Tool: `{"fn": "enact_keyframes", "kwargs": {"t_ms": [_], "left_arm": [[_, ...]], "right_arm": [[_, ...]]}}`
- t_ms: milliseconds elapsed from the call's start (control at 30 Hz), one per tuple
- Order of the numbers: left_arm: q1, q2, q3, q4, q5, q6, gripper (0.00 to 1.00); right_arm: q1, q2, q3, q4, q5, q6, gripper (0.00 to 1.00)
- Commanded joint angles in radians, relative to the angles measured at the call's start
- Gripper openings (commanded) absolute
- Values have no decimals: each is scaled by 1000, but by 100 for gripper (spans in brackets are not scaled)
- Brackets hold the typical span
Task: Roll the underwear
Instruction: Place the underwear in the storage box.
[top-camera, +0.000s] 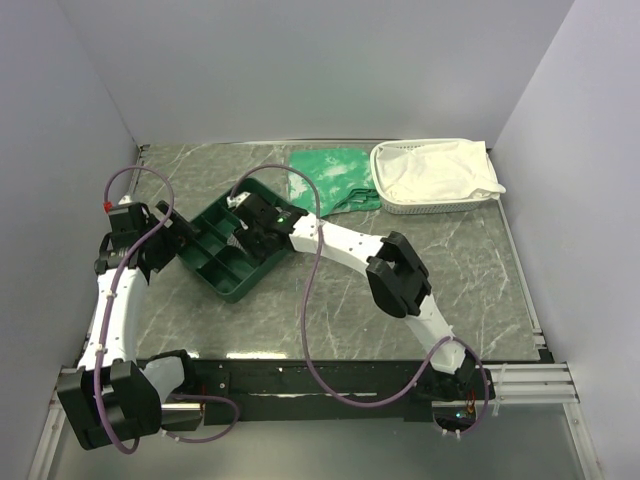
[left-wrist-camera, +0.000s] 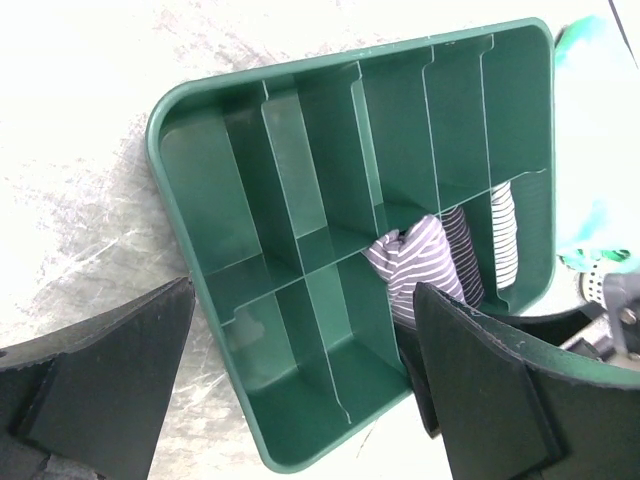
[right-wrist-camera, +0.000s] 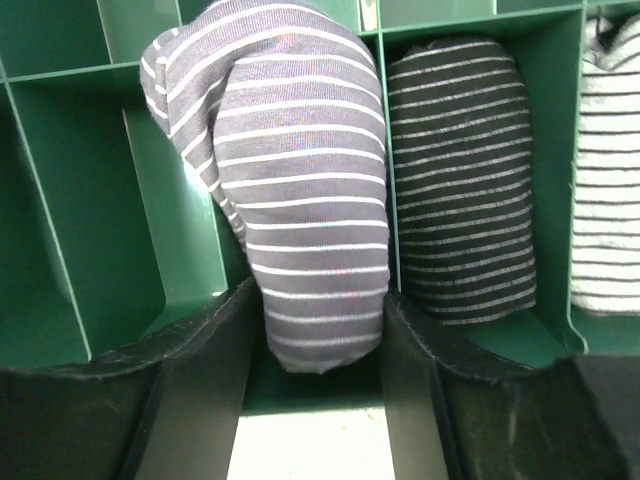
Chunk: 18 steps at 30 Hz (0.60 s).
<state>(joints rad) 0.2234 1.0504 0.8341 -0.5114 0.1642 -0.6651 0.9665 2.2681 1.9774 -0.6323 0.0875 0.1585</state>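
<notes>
The underwear (right-wrist-camera: 290, 150) is a grey-purple roll with thin white stripes. It stands in a compartment of the green divided tray (right-wrist-camera: 70, 200), its upper end bulging over the divider. My right gripper (right-wrist-camera: 318, 330) straddles its lower end, one finger on each side; the cloth fills the gap and is not pinched. In the left wrist view the same roll (left-wrist-camera: 415, 265) sits mid-tray (left-wrist-camera: 200, 190). My left gripper (left-wrist-camera: 303, 330) hangs wide open over the tray's near corner, holding nothing. From above, the left gripper (top-camera: 175, 235) is at the tray's left edge and the right gripper (top-camera: 255, 225) is over the tray.
A dark striped roll (right-wrist-camera: 455, 170) and a white striped roll (right-wrist-camera: 608, 170) fill the compartments to the right. A green patterned cloth (top-camera: 330, 178) lies at the back of the table. Beside it, a white basket (top-camera: 435, 205) holds white cloth.
</notes>
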Motion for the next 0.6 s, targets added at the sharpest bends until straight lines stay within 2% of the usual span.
{"fn": "enact_keyframes", "kwargs": {"t_ms": [0,67,133,267,433,533,567], "left_arm": [[5,11,-4,37,8,24,97],[5,10,-4,37,6,28,97],[5,8,-4,37,5,25,97],[4,-6,-1,42,15,16,97],[4,-10,7,37,12,13,97],[4,-13,5,36,18,13,97],[5,-12,5,36,18,13,97]], "right_arm": [[6,-96,-44,-43,11,-8,59],[6,-130,-66,-38,17,-7,61],[6,-180,-106,-23,20,-5,70],[6,-254,-152,-15,29,-13,80],[8,-347,-247,75,37,-1,81],[8,-338,-230,91,49,-7,77],[6,-331,-221,94,44,-19,72]]}}
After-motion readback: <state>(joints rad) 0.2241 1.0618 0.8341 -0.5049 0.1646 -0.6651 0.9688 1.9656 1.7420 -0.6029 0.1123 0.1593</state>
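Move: The striped underwear roll lies in its box compartment between the right hand's fingers, its middle about 2 cm ahead, 3 cm left and some 2 cm below that hand. The black roll, one compartment over, is about 5 cm ahead of the right hand and level with it sideways; the light grey roll is about 9 cm ahead and 4 cm right, both some 3 cm below. From the left hand, the striped roll is about 3 cm ahead, 10 cm right and 11 cm below. The right fingers, already half open around the striped underwear roll, spread wider and come free of both its sides as the hand starts drawing up out of the storage box. Slow at first and then quickly, the right hand climbs about 7 cm while moving some 4 cm to the right and a couple of centimetres back, away from the roll and out over the table beside the box's near edge, its pointing barely changed. ##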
